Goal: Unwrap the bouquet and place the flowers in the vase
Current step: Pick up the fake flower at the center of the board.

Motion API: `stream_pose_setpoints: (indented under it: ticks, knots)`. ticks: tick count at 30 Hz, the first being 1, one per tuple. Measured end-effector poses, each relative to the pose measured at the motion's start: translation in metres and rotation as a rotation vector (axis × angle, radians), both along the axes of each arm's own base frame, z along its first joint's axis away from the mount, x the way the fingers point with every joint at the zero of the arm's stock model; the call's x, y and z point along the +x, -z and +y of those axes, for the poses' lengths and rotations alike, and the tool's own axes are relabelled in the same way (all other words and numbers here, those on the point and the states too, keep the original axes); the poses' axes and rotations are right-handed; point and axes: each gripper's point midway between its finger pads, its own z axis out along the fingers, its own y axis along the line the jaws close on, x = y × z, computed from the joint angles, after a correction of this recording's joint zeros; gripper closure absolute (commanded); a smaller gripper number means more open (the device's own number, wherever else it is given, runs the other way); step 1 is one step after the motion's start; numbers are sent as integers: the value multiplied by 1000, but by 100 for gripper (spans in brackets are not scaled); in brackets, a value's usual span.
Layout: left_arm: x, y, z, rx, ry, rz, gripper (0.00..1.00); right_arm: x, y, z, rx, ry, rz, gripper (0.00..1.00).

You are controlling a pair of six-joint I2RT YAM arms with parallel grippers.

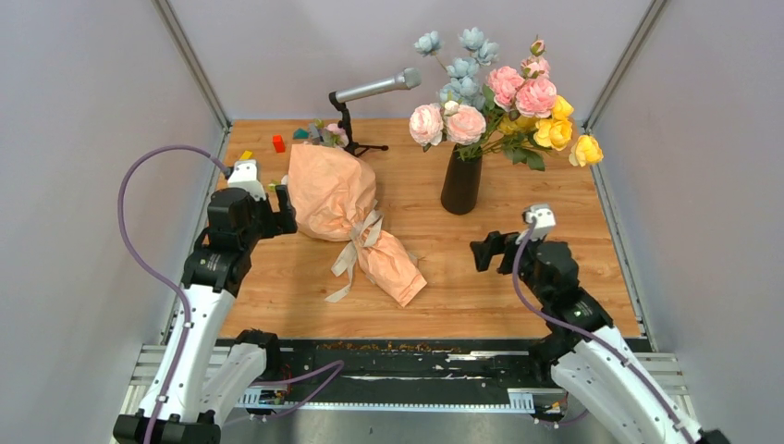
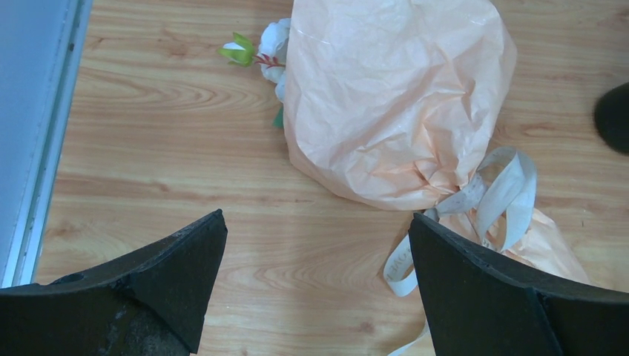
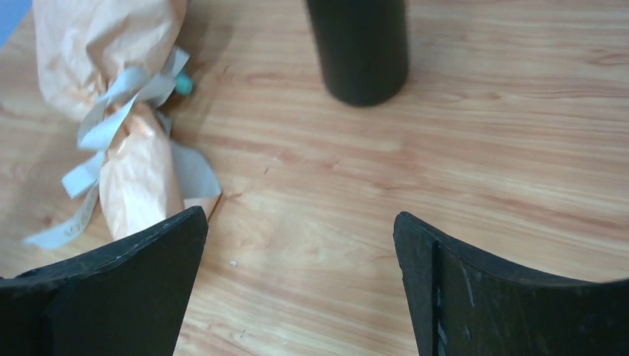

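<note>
The bouquet [image 1: 337, 194] lies on the wooden table, wrapped in peach paper [image 2: 393, 96] and tied with a cream ribbon bow [image 1: 356, 252]. Of its flowers, only a mauve bloom, a white bloom and a green bud peek out at the far end and left side. The black vase [image 1: 460, 180] stands upright to the right, holding pink, blue and yellow blooms. My left gripper [image 1: 285, 205] hovers open just left of the bouquet, over bare wood [image 2: 315, 222]. My right gripper [image 1: 481, 252] is open and empty, right of the bouquet's tail [image 3: 137, 178] and in front of the vase [image 3: 360, 52].
A microphone on a small black stand [image 1: 374, 88] sits at the back, behind the bouquet. Small coloured blocks [image 1: 277, 143] lie at the back left. Grey walls close in both sides, and a black strip [image 1: 416, 356] runs along the table's near edge.
</note>
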Motion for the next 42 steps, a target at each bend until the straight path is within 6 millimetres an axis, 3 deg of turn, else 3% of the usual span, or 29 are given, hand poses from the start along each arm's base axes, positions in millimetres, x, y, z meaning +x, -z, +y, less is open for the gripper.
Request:
stream_pose_setpoints:
  ticks: [9, 17, 24, 30, 42]
  knots:
    - [0, 8, -11, -49, 40, 15, 0, -21, 49, 107, -269, -269, 53, 2]
    - [1, 12, -15, -63, 51, 31, 0, -29, 66, 198, -471, -430, 34, 1]
    - [1, 12, -15, -63, 51, 32, 0, -16, 71, 263, -537, -483, 21, 0]
    - [1, 12, -15, -63, 51, 32, 0, 0, 81, 297, -600, -488, 35, 0]
    - [1, 12, -15, -65, 50, 33, 0, -26, 119, 291, -806, -502, 50, 4]
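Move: The bouquet's lower wrap, below the ribbon, lies about 24 cm to the right hand's left, some 3 cm ahead and 15 cm below it. The ribbon knot is about 5 cm farther left and 8 cm farther out than that wrap; the black vase stands about 14 cm ahead of the right hand and 5 cm to its left, its middle some 8 cm lower. From the left hand, the lower wrap is roughly 26 cm to the right, about level fore and aft, and 21 cm below. Towards the bouquet's lower wrap the right hand sweeps some 28 cm to the left, sinking about 11 cm in all, the last part nearly straight down. Its fingers stay wide open while it rolls its left side down about 45 degrees, swings some 30 degrees counter-clockwise and points more steeply down, the right finger coming over the wrap and the left one over bare board. ##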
